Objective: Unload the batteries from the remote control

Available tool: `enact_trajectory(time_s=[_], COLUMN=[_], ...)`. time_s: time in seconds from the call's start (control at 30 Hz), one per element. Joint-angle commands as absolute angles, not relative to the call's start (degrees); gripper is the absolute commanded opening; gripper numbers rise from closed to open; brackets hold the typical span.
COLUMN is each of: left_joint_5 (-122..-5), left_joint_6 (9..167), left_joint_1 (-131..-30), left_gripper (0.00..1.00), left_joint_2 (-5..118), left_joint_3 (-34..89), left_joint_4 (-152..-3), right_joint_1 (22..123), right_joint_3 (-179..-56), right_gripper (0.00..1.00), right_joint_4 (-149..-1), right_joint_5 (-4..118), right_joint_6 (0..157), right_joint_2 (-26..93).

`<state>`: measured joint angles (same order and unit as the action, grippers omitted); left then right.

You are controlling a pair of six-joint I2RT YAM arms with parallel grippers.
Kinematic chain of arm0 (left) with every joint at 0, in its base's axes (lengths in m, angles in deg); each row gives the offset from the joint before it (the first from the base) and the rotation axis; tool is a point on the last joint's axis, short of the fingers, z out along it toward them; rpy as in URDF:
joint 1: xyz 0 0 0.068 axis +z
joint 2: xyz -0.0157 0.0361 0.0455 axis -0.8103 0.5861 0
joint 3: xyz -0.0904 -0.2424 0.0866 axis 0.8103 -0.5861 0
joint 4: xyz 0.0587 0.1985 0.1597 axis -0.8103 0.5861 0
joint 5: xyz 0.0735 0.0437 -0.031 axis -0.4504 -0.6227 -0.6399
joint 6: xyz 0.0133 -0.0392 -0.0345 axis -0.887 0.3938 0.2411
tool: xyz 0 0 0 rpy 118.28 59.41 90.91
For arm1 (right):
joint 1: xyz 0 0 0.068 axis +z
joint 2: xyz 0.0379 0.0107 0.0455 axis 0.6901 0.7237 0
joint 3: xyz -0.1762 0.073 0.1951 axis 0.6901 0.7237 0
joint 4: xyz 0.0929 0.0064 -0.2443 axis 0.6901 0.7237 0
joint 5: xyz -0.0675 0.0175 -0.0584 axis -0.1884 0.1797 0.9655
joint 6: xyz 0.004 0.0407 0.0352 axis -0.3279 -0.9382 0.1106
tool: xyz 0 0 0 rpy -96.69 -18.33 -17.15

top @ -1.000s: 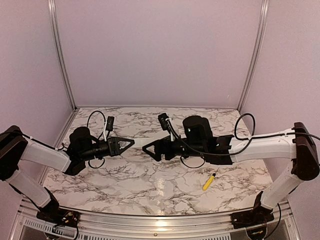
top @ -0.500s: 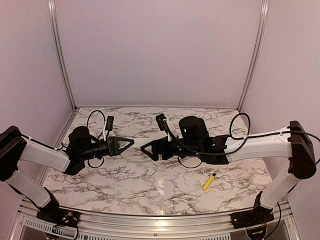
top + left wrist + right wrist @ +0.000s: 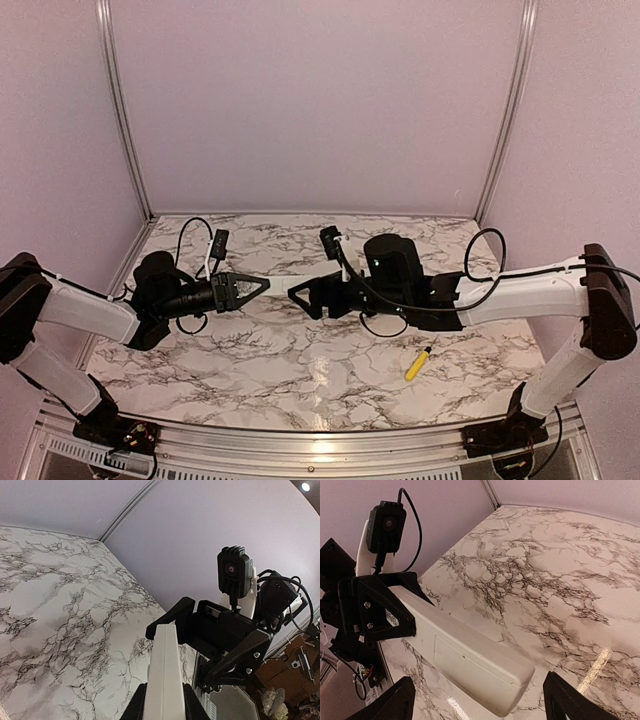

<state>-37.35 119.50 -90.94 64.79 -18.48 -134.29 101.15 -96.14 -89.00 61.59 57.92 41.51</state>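
The remote control (image 3: 164,675) is a long white bar held level above the table. My left gripper (image 3: 162,707) is shut on one end of it; its black fingers (image 3: 375,611) also show in the right wrist view. The remote's free end (image 3: 470,655) points at my right gripper (image 3: 482,702), which is open, with a finger (image 3: 395,700) on either side of that end and not touching it. The remote's back panel looks closed. The batteries are hidden. In the top view the left gripper (image 3: 252,288) and the right gripper (image 3: 298,295) face each other tip to tip.
A yellow-handled screwdriver (image 3: 417,363) lies on the marble table (image 3: 300,370) at the front right. Purple walls with metal rails (image 3: 120,110) close in the back and sides. The right arm's camera (image 3: 232,572) sits close in front of the left wrist.
My right gripper slid a little to the left toward the left gripper, then back to the right. The left gripper and the remote have hardly moved.
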Motion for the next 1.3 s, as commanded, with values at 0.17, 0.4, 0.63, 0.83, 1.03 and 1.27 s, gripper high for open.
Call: enact_trajectory(time_s=[0.17,0.4,0.63,0.83,1.03,1.27], left_joint_5=[-34.4,-30.8,-29.4,-29.6,-29.7,-29.6], left_joint_6=[121.2,124.3,126.6,126.0,125.7,125.7], left_joint_1=[-91.1,-91.0,-91.1,-91.0,-91.0,-91.0], left_gripper=[0.0,0.0,0.0,0.0,0.0,0.0], left_joint_2=[64.8,66.7,67.8,67.3,66.5,66.5], left_joint_3=[-18.6,-18.7,-18.7,-18.8,-19.2,-19.2], left_joint_4=[-140.0,-145.3,-149.0,-148.2,-147.7,-147.8], right_joint_1=[100.1,99.5,99.2,98.8,98.7,98.7], right_joint_3=[-95.7,-95.9,-95.8,-95.8,-95.4,-95.3], right_gripper=[0.82,0.75,0.63,0.49,0.38,0.26], right_joint_4=[-95.0,-95.8,-96.2,-96.0,-96.0,-95.7], right_joint_5=[57.5,56.0,54.5,54.0,53.3,52.4], right_joint_6=[60.2,60.6,60.7,60.5,60.0,60.1], right_joint_2=[42.5,43.3,44.0,43.8,43.8,43.4])
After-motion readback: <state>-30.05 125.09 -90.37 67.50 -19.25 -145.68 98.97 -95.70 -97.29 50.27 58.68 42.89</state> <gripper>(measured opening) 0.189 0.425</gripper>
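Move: The left hand already holds the remote control by one end, its middle about 6 cm to that hand's right and 2 cm ahead. From the open right hand, the remote's middle lies some 5 cm left, 2 cm ahead and 1 cm up, while its free end is only about 3 cm ahead and 1 cm higher, level sideways. The yellow screwdriver lies on the table about 25 cm to the right hand's right, 7 cm back and 19 cm below. The right hand rises about 2 cm and eases 1.5 cm left, turning some 10 degrees counter-clockwise, and brings its wide-open fingers around the remote's free end, then closes them to under half open so that they pinch its sides. Meanwhile the left hand keeps its grip on the other end and draws the remote about 2 cm back towards the bases and 2 cm up, swinging it slightly clockwise and tipping the free end up into the right hand's reach. ##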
